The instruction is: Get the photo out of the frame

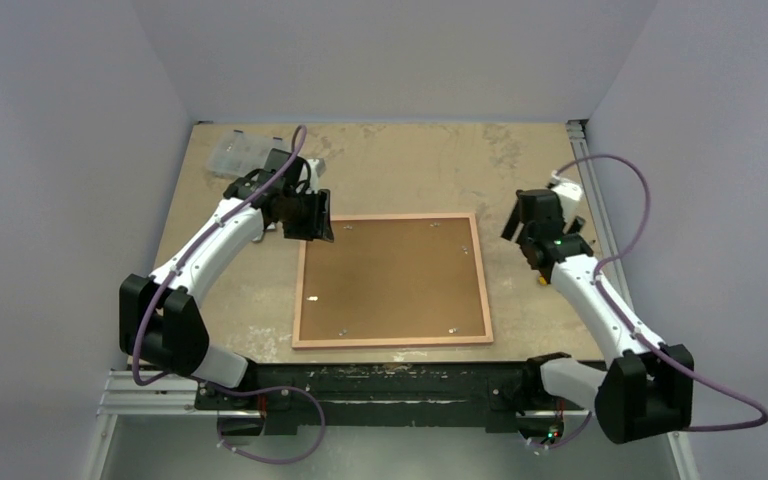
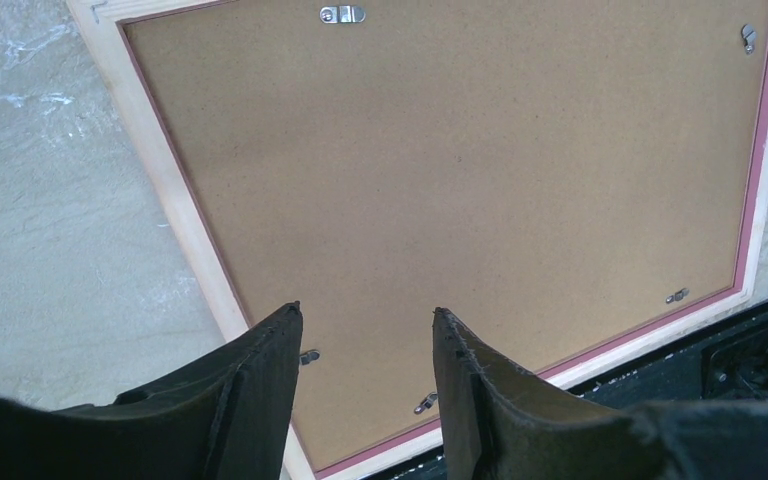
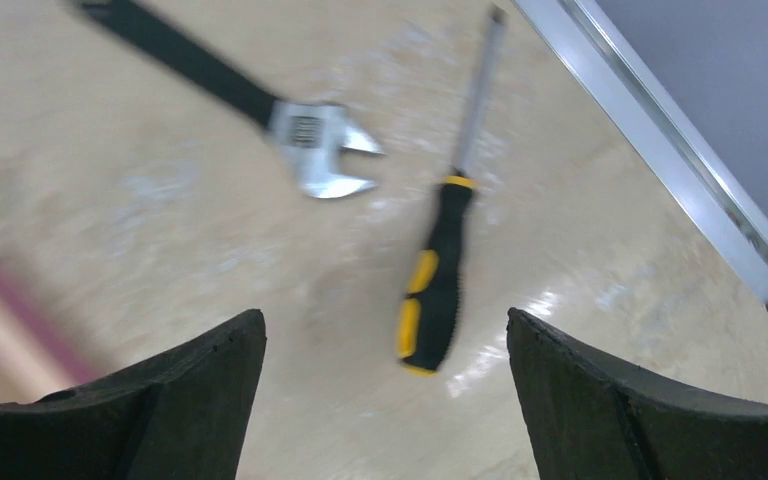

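The frame [image 1: 390, 280] lies face down in the middle of the table, brown fibreboard back up, with a pale rim and a thin pink inner border. In the left wrist view the back [image 2: 460, 180] fills the picture, with small metal clips [image 2: 676, 296] near its edges. The photo is hidden under the backing. My left gripper [image 1: 312, 222] hovers over the frame's far left corner, open and empty [image 2: 365, 312]. My right gripper [image 1: 533, 225] is to the right of the frame, above the wrench and screwdriver, open and empty [image 3: 385, 325].
A black-and-yellow screwdriver [image 3: 430, 300] and an adjustable wrench [image 3: 305, 130] lie on the table under the right gripper. A clear plastic object [image 1: 235, 155] sits at the far left. A metal rail [image 1: 600, 225] runs along the right edge. Grey walls enclose the table.
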`<control>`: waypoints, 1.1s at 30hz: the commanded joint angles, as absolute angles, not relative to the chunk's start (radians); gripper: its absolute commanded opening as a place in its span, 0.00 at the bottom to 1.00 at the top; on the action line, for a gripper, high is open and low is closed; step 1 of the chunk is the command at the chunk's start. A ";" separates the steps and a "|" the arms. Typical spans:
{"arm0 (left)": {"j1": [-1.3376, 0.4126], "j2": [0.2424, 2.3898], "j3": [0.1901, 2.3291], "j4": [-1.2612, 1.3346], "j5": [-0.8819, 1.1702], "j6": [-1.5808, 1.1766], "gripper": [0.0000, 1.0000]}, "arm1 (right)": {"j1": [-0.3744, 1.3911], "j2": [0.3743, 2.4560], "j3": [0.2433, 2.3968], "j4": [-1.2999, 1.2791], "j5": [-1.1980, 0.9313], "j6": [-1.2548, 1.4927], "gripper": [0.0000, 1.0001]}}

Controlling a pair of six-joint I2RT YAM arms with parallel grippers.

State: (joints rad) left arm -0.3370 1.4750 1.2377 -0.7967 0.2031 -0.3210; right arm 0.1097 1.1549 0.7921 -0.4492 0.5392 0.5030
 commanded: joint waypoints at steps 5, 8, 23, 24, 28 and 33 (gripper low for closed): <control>-0.337 1.464 1.249 -0.778 0.181 -0.302 0.50 | 0.665 1.127 0.881 -0.477 0.445 0.177 0.83; -0.336 1.468 1.247 -0.777 0.163 -0.302 0.51 | 0.883 1.099 0.836 -0.422 0.356 0.063 0.80; -0.328 1.493 1.250 -0.765 0.184 -0.307 0.51 | 1.236 1.257 0.827 -0.419 -0.013 -0.119 0.67; -0.327 1.493 1.250 -0.764 0.186 -0.307 0.51 | 1.238 1.276 0.829 -0.420 -0.020 -0.124 0.66; -0.327 1.487 1.247 -0.762 0.186 -0.307 0.51 | 1.246 1.345 0.839 -0.422 0.018 -0.150 0.63; -0.327 1.486 1.247 -0.761 0.188 -0.308 0.51 | 1.249 1.426 0.846 -0.416 0.084 -0.180 0.54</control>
State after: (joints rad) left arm -0.3347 1.4979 1.2373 -0.7906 0.1764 -0.3206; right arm 1.2423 1.3895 0.8257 -0.4374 0.0376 -0.1352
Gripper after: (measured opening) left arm 0.512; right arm 0.575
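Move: The frame's near edge, at its middle, lies about 32 cm to the right hand's left, 19 cm back and 12 cm below. The near right clip is some 14 cm to the right of that middle and 3 cm farther out; the near left clip is 12 cm to the left of it and also 3 cm farther out. The screwdriver lies level with the hand, 10 cm to its right. From the left hand, that edge's middle is some 18 cm back, 18 cm right and 14 cm below. The frame's near edge is what the right hand swings to, leaving the screwdriver behind: quickly left some 33 cm and back, rising slightly at first, then sinking as it slows. It turns about 110 degrees counter-clockwise and tips the fingers further down, so they come to straddle the line of the edge from above, partly closing but without visible contact. ##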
